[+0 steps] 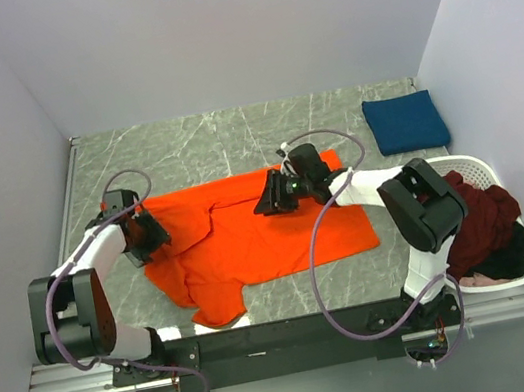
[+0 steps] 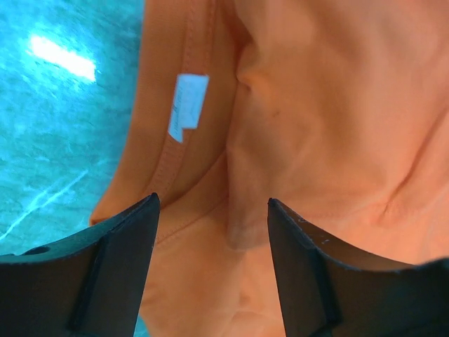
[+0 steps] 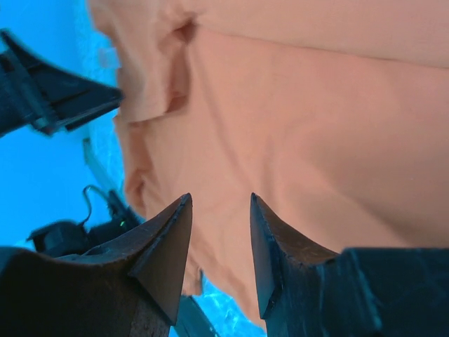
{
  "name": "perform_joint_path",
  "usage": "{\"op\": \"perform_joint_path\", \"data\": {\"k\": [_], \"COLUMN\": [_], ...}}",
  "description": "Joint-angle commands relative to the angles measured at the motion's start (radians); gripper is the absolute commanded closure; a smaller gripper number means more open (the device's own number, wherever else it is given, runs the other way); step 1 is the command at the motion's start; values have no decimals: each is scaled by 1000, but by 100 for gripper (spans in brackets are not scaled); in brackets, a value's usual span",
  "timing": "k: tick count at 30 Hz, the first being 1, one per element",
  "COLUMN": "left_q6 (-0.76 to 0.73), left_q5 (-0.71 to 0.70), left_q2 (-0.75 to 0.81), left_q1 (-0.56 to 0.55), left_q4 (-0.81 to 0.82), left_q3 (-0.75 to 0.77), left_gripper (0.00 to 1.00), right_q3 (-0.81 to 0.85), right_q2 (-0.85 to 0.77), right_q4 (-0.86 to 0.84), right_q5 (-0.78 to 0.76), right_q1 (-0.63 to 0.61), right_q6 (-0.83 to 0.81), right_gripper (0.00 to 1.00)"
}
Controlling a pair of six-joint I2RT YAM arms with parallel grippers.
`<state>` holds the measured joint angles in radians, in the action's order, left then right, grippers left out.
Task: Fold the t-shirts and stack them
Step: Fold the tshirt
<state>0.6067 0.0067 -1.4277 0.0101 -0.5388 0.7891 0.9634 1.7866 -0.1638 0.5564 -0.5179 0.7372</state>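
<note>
A bright orange t-shirt (image 1: 259, 237) lies spread on the marble table, its left part rumpled and folded over. My left gripper (image 1: 154, 233) is open at the shirt's left edge. In the left wrist view the left gripper (image 2: 212, 203) hovers over the collar and its white label (image 2: 188, 105), with nothing between its fingers. My right gripper (image 1: 269, 198) is over the shirt's upper middle. In the right wrist view the right gripper (image 3: 219, 200) is open above flat orange cloth (image 3: 309, 140). A folded navy t-shirt (image 1: 405, 122) lies at the back right.
A white oval basket (image 1: 480, 165) stands at the right edge. It holds a maroon shirt (image 1: 484, 218) and a black shirt (image 1: 508, 264). Grey walls close in the table on the left, back and right.
</note>
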Motion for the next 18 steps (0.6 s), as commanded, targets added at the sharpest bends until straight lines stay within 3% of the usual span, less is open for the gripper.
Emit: {"op": "perform_joint_path", "data": {"k": [1,5,18], "left_q6": [28,34,51], "left_q5": [24,35,12], "left_q2": [0,-60,-302], "left_q1": [31,77,125], "left_q4": [77,88,88], "left_q3": [-4,-16,139], "left_gripper": [34,49,53], "right_q3": [26,14,64], "right_q2": [26,48,157], "right_q4": [10,60,205], "right_q5": [-105,-135,-191], "right_q1": [16,48,203], "right_q6": [15,1,4], "right_gripper": [54,55,54]}}
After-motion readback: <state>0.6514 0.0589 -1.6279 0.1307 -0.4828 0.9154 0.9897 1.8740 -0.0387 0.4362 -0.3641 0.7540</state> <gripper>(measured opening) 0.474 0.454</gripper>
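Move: My left hand hangs about 2 cm above the t-shirt, whose left edge is some 5 cm to its left. The white tag is about 4 cm ahead and 2 cm left, and the tip of the folded flap 2 cm back and 3 cm right. My right hand is over the body of the t-shirt. The patch it comes down on is about 6 cm right, 3 cm ahead and 5 cm below, with the band's seam some 4 cm beyond that patch and the far edge about 11 cm beyond. I bring both hands down on the t-shirt and slide the cloth forward. My right hand drops about 5 cm while sweeping some 7 cm right and 4 cm forward, turning about 15 degrees clockwise, its fingers staying half open. My left hand eases left and slightly down onto the cloth beside the tag, its fingers drawing partly together, then pushes forward, about 4 cm in all. ##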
